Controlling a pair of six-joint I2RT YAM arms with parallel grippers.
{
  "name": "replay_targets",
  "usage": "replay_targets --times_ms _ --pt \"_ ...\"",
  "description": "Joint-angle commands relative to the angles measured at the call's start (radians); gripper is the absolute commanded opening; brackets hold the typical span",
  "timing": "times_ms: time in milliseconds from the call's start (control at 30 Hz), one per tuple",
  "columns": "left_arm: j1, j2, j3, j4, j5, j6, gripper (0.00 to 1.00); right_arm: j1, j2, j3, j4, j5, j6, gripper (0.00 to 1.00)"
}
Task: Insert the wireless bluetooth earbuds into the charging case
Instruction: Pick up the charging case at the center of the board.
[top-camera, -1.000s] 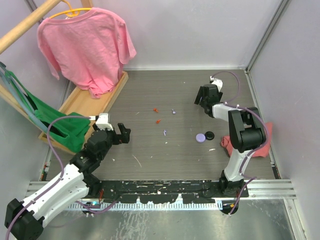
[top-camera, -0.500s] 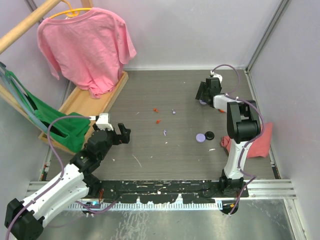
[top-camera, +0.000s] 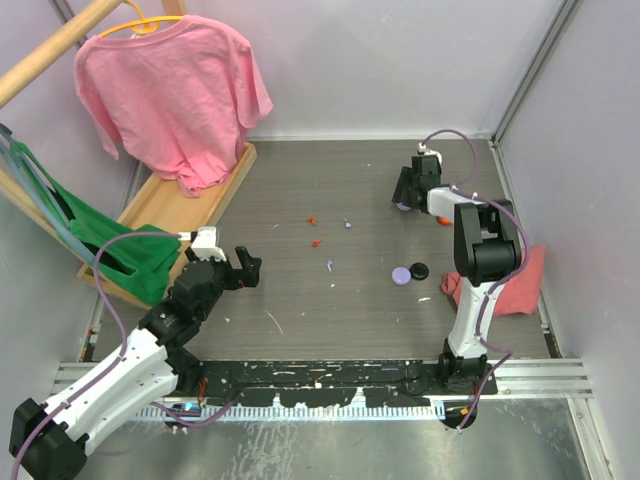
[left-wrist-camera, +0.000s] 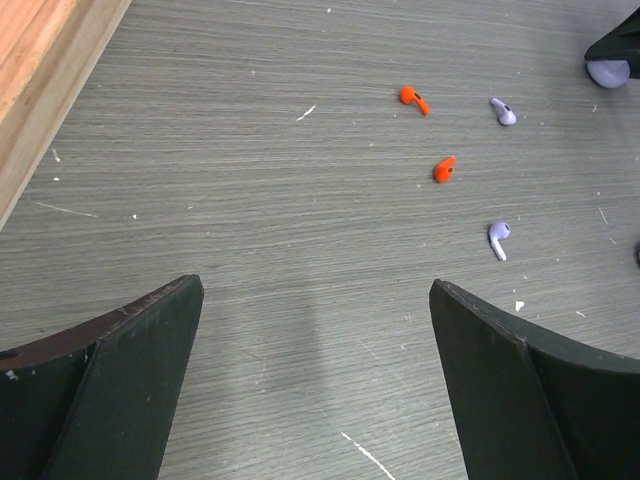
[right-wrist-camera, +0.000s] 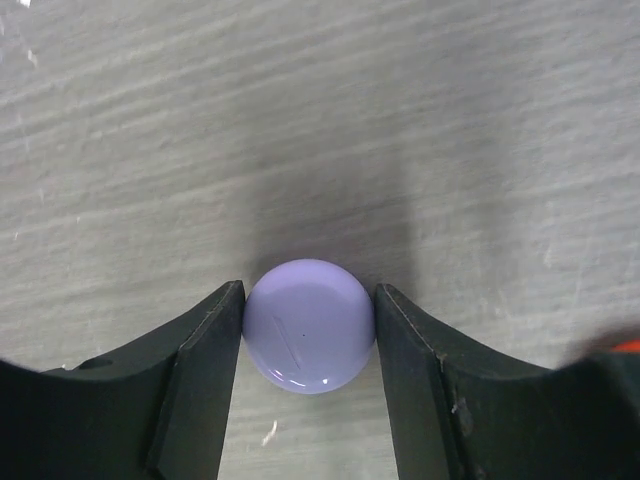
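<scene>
The charging case (top-camera: 419, 269), a small black puck, lies on the table at right of centre, touching a lilac disc (top-camera: 401, 274). The wireless bluetooth earbuds show in the left wrist view and the top external view. My right gripper (top-camera: 406, 199) is far from the case, at the back right. It is shut on another lilac disc (right-wrist-camera: 309, 325), which rests on the table; both fingers (right-wrist-camera: 205, 350) press its sides. That same disc (left-wrist-camera: 607, 72) peeks out at the top right of the left wrist view. My left gripper (top-camera: 247, 268) hovers open over bare table at the near left, fingers (left-wrist-camera: 150, 340) wide apart.
Two orange earbuds (left-wrist-camera: 413, 98) (left-wrist-camera: 444, 169) and two lilac earbuds (left-wrist-camera: 502, 110) (left-wrist-camera: 497, 238) lie scattered mid-table. A wooden rack base (top-camera: 170, 205) with a pink shirt (top-camera: 170, 90) and green cloth (top-camera: 90, 235) fills the left. A red cloth (top-camera: 525, 275) lies by the right arm.
My right gripper has reached further back, come down over the lilac disc and narrowed its jaws onto it. The left arm has not moved.
</scene>
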Motion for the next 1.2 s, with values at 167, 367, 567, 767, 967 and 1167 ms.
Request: replay_targets --times_ms 167,367,567,767,967,1167 --pt "0.004 -0.001 0.029 0.088 0.078 -0.042 0.98 0.022 -0.237 -0.233 0.090 -0.192 0.154 0.50" --pt "0.004 -0.002 0.048 0.108 0.123 -0.094 0.98 0.059 -0.403 -0.432 0.244 -0.257 0.309 0.50" --pt "0.004 0.024 0.072 0.141 0.184 -0.154 0.98 0.145 -0.557 -0.574 0.386 -0.234 0.456 0.50" --pt "-0.003 0.086 0.093 0.208 0.245 -0.214 0.98 0.251 -0.680 -0.653 0.474 -0.170 0.562 0.50" --pt "-0.047 0.159 0.111 0.311 0.248 -0.239 0.98 0.363 -0.769 -0.694 0.520 -0.097 0.622 0.50" --pt "-0.105 0.270 0.145 0.422 0.216 -0.232 0.98 0.448 -0.812 -0.731 0.587 -0.049 0.689 0.50"
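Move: Already pinched in the right hand is a purple charging case. The near purple earbud lies about 18 cm back and 21 cm left of that hand, the far one some 5 cm back and 16 cm left, both barely lower. The first purple case sits about 21 cm back, 3 cm left. From the left hand, the held case is roughly 26 cm ahead, 38 cm right and 12 cm lower; the near purple earbud is 8 cm ahead, 17 cm right, 14 cm lower. Drawing back low over the board at first, the right hand keeps its pinch on the purple case, then sweeps left and climbs towards mid-board, ending about 17 cm back, 18 cm left and 15 cm up, its left side rolling up some 40 degrees and its fingers tipping up. The open left hand comes about 9 cm right to meet it, rising slightly, rolling its left side down and turning clockwise. ##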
